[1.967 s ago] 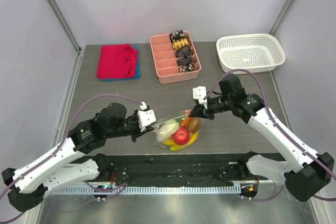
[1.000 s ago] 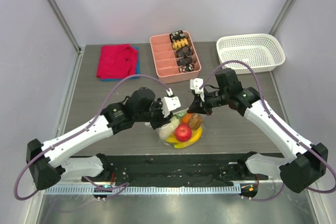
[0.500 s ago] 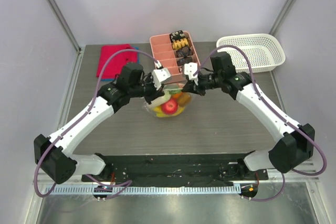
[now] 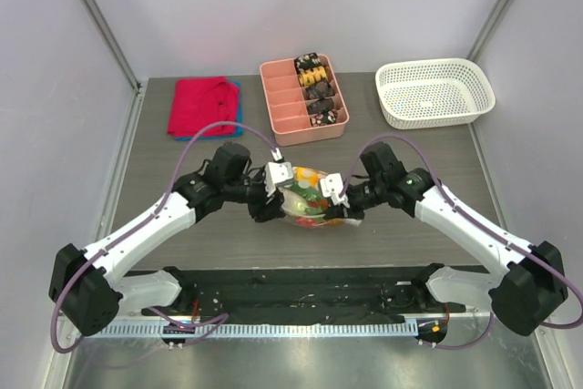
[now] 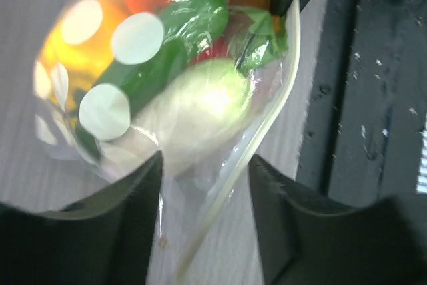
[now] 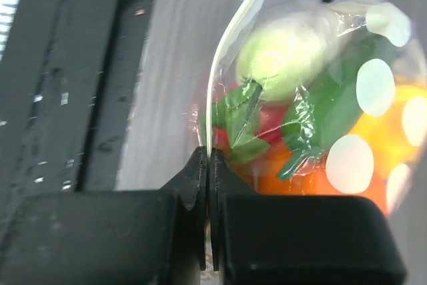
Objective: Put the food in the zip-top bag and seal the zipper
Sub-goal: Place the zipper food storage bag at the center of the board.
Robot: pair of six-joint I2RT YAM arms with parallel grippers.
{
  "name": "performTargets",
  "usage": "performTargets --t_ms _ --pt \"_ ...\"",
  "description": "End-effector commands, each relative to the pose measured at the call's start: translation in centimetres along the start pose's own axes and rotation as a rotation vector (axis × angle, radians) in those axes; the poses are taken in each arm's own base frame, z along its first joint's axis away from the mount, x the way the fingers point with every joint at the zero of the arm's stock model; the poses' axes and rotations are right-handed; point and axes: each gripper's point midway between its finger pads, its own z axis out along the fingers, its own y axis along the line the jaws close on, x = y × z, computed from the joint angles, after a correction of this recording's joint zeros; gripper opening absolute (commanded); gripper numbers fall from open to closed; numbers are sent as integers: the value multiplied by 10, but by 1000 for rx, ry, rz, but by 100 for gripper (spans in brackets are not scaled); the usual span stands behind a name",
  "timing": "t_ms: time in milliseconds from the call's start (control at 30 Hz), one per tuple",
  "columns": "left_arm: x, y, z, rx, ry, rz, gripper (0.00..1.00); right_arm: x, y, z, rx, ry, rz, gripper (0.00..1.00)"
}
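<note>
The zip-top bag (image 4: 305, 190), clear with white dots, lies on the table between both grippers, with the food (image 4: 314, 211) inside it. In the left wrist view I see a pale green piece (image 5: 200, 108), a green stem and orange fruit through the plastic. My left gripper (image 5: 205, 191) is open, and the pale zipper (image 5: 230, 181) runs loose between its fingers. My right gripper (image 6: 208, 165) is shut on the zipper (image 6: 220, 65) at the bag's other end. From above, the left gripper (image 4: 271, 193) is at the bag's left and the right gripper (image 4: 341, 204) at its right.
A pink divided tray (image 4: 284, 116) with mostly dark rolled-up socks stands behind the bag. A white mesh basket (image 4: 435, 93) sits at the back right, and a red cloth (image 4: 200, 105) on a blue one at the back left. A black mat (image 4: 301, 293) lines the near edge.
Both arms have brought the bag from near the pink tray toward the front and down onto the table. The left gripper has opened off the zipper; the right stays shut on it.
</note>
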Motion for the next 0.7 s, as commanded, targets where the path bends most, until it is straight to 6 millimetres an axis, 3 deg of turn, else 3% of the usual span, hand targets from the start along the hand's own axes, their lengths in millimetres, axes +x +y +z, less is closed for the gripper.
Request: performTargets --t_ms 0,100,233,267,367,400,467,500,567,600,633,667 --pt "-2 -25 -13 51 -37 -77 61 9 22 -1 -38 31 23 1" --pt "-4 -28 -24 18 -57 -106 81 22 33 7 -61 64 70 1" --pt "5 -22 -35 -51 -56 -143 100 33 18 29 -15 77 165 1" --pt "7 -21 -38 -58 -47 -162 100 45 15 38 -21 109 228 1" --pt "7 -11 -50 -99 -50 -204 100 45 -2 41 7 138 255 2" --pt "7 -9 -53 -112 -51 -226 100 42 -7 39 19 133 260 17" --pt "5 4 -62 -156 -63 -274 100 39 -5 34 27 129 254 28" --pt "5 8 -65 -170 -58 -301 100 37 -3 31 38 127 271 45" --pt "-1 24 -75 -217 -38 -343 100 20 -2 19 67 97 271 60" --pt "5 24 -78 -218 10 -384 100 9 -3 13 81 77 269 78" --pt "-10 36 -90 -262 -8 -405 100 -2 1 3 98 57 293 83" --pt "-7 44 -88 -269 31 -444 100 -11 1 -3 116 39 294 87"
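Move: The zip-top bag's filled middle is about 12 cm to the right of my left hand, 4 cm ahead and 7 cm lower; from my right hand, shut on the zipper edge's right end, it is about 6 cm left, 4 cm ahead and 6 cm below. The board patch for the bag lies roughly 9 cm left of my right hand, 4 cm ahead and 10 cm below. The pink divided bin stands some 32 cm ahead of that hand and 8 cm left. With my right hand I keep pinching the zipper edge and lower the bag about 8 cm towards the board, drawing back slightly at first and tipping the fingers down; then I open them to let go and rise a little. My left hand spreads its half-open fingers wide off the zipper, dips back briefly, then swings away about 6 cm left, turning some 20 degrees counter-clockwise. ##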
